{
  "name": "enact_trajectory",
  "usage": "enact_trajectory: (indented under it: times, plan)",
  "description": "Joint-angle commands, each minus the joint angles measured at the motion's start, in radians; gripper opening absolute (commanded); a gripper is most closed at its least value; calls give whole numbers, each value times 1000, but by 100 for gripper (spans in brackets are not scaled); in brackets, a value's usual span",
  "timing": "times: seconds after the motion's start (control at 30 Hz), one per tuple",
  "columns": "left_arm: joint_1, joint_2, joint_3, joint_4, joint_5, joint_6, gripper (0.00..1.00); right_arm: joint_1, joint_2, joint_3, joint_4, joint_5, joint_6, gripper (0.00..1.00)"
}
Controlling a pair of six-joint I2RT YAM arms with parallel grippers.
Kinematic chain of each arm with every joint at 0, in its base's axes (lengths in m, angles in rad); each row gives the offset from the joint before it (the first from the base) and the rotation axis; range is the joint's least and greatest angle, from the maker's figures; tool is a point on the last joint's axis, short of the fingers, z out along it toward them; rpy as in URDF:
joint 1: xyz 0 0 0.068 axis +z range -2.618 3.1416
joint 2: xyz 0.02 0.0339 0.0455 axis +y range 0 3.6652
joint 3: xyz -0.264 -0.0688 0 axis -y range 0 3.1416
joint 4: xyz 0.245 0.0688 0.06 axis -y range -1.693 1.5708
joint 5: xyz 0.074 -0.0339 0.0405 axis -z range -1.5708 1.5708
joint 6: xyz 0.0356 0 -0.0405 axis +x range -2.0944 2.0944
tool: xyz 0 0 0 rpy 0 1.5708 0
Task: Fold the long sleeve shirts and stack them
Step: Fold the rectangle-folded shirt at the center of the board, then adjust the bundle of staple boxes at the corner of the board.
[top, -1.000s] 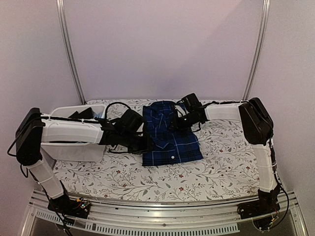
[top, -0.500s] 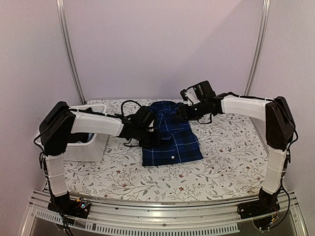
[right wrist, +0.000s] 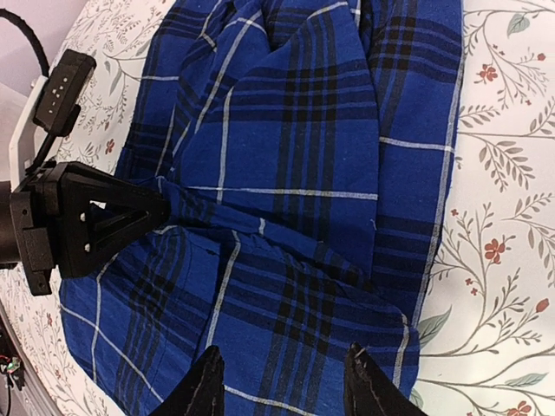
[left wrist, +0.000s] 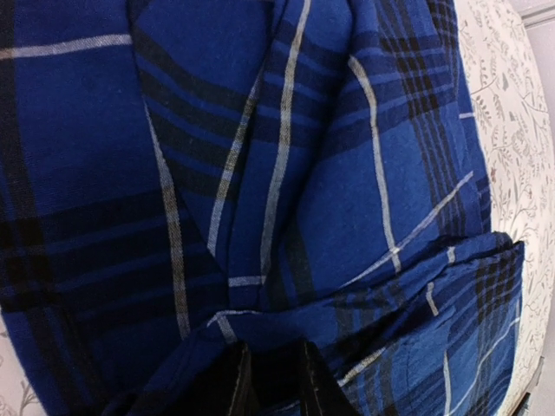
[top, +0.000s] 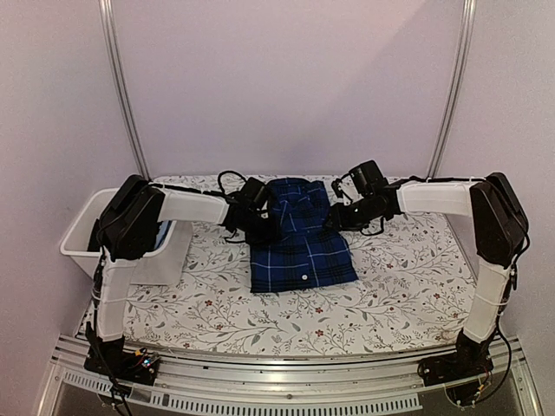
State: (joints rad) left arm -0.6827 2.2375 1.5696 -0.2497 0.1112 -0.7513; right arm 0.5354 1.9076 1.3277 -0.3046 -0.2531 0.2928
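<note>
A navy blue plaid shirt [top: 299, 243] lies folded in the middle of the table, collar toward the back. My left gripper [top: 266, 227] is at its left edge. In the left wrist view it [left wrist: 270, 351] is shut on a raised fold of the plaid cloth. The right wrist view shows it [right wrist: 156, 208] pinching that fold. My right gripper [top: 335, 220] hovers over the shirt's right side. In its own view it [right wrist: 286, 349] is open and empty, with plaid cloth [right wrist: 295, 173] below. No other shirt shows clearly.
A white bin [top: 82, 232] stands at the table's left end, behind the left arm; a bit of light-blue cloth [top: 161, 234] shows in it. The floral tablecloth [top: 399, 260] covers the table. Walls stand close behind and at both sides.
My left gripper has moved toward the back along the shirt's left edge, its arm stretching out. My right gripper rose from the collar, then came down to the shirt's right side.
</note>
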Motion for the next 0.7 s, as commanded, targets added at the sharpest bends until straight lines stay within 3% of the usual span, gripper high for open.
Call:
enact_trajectory:
  times: [0.0, 0.43, 0.67]
  plan:
    - [-4, 6, 28, -31, 21, 21, 20, -28, 20, -3, 28, 59, 17, 44]
    - [2, 1, 35, -46, 22, 31, 20, -71, 111, -15, 42, -41, 3, 50]
    - [3, -1, 36, -54, 18, 34, 19, -70, 138, -6, 50, -84, 9, 37]
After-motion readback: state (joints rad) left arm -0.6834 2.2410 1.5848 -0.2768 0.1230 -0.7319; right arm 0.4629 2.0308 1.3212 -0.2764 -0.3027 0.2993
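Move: The right-hand corner of the shirt's folded-over edge lies just past my right hand: about 3 cm to its right, 1 cm ahead and some 6 cm below. The white button sits about 14 cm back and 8 cm left of that hand, and the collar end about 19 cm ahead and 11 cm left. From my left hand, already down on the same fold, the corner is some 19 cm to the right, 2 cm farther out and about level. I bring my right hand down about 5 cm onto the right-hand corner of the fold, first swinging out a few centimetres right and slightly forward, then sinking almost straight with a small drift back, fingertips tilting slightly back towards me. The fingers stay about half open and end straddling the corner. My left hand stays put, its nearly shut fingers still in the fold's left part. ##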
